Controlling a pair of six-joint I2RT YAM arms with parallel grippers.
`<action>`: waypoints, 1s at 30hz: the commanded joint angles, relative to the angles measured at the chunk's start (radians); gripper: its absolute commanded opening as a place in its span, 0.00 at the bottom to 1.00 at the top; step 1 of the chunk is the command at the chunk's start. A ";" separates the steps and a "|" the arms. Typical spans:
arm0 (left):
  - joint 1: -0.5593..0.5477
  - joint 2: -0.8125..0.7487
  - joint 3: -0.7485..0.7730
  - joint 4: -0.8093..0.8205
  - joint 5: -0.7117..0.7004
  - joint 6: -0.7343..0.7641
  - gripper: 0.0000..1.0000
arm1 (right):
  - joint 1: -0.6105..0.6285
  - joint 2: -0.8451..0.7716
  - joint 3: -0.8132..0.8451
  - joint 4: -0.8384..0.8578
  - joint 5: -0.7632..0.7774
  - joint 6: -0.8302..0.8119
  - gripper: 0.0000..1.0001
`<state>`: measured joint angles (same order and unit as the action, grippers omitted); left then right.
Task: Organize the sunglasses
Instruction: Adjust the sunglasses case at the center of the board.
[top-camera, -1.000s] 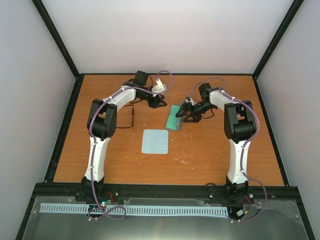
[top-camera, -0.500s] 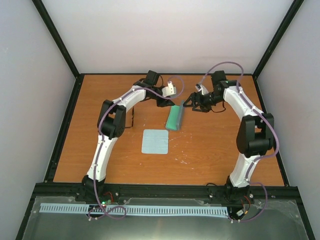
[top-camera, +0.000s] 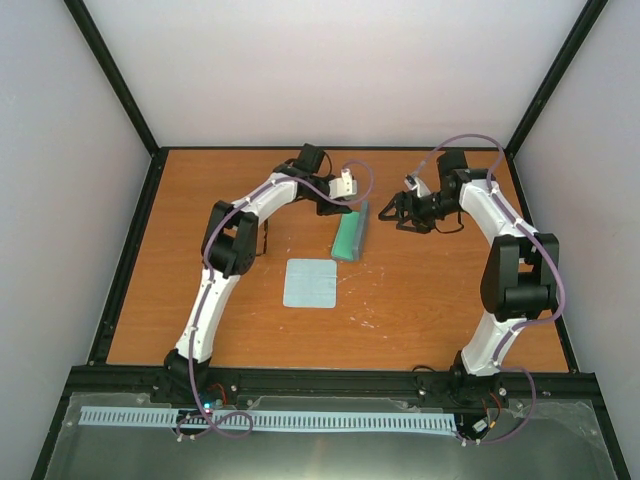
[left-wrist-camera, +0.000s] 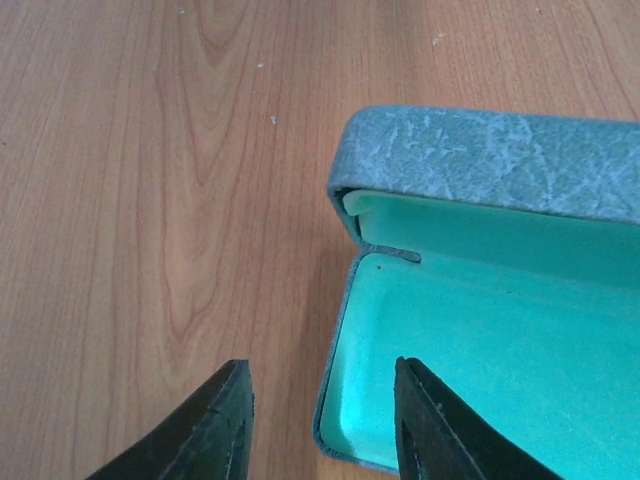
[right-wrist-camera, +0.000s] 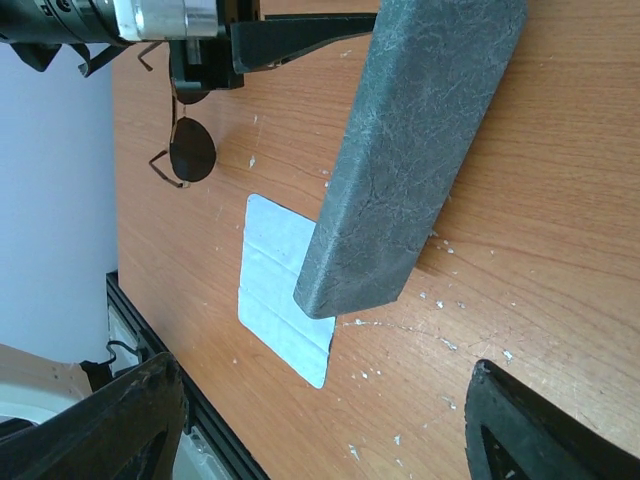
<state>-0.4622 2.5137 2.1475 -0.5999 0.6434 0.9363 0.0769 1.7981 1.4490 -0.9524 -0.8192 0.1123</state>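
The sunglasses (right-wrist-camera: 187, 150), with thin dark wire rims and dark round lenses, lie on the wood left of the case, partly behind my left arm in the top view (top-camera: 263, 243). The grey-blue case (top-camera: 350, 237) stands open and shows its green lining (left-wrist-camera: 500, 340). My left gripper (left-wrist-camera: 322, 405) is open at the case's far end (top-camera: 345, 207). The case's corner rim lies between its fingers, untouched. My right gripper (right-wrist-camera: 325, 410) is open and empty, off to the right of the case (top-camera: 393, 210), facing the lid's grey back (right-wrist-camera: 410, 150).
A flat light-blue cloth (top-camera: 310, 283) lies in front of the case, its corner tucked behind the case in the right wrist view (right-wrist-camera: 280, 290). A black frame rail (top-camera: 330, 378) borders the table's near edge, and grey walls stand on three sides.
My left gripper has moved right from near the sunglasses to the case's far end, and its jaws have narrowed. My right gripper has drawn back to the right, away from the case.
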 joint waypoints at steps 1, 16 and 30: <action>-0.015 0.030 0.035 -0.003 -0.006 0.041 0.40 | -0.012 0.000 -0.012 0.001 -0.030 -0.024 0.74; -0.016 0.074 0.068 -0.036 -0.036 0.079 0.24 | -0.038 -0.001 -0.055 0.012 -0.060 -0.036 0.74; -0.014 0.026 -0.005 -0.153 -0.042 -0.003 0.00 | -0.040 0.005 -0.067 0.001 -0.066 -0.062 0.72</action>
<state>-0.4713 2.5641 2.1719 -0.6415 0.6079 0.9775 0.0448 1.8027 1.3949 -0.9466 -0.8757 0.0696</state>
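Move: The far end wall of the open sunglasses case sits right under the left gripper, about 3 cm down and between its parted fingers; the sunglasses case's middle is some 7 cm back, 1 cm left and 4 cm below. The light-blue cloth lies roughly 18 cm back and 8 cm left, the sunglasses about 23 cm left and 6 cm back. From the idle right hand the sunglasses case is about 11 cm left, 4 cm ahead, 13 cm down. Bring the left gripper straight down about 3 cm onto the far end of the open sunglasses case, one finger inside the green tray and the other just beyond its end wall. Then hold the hand in place and close the half-open fingers fully, pinching the thin wall between them to square the case up. ##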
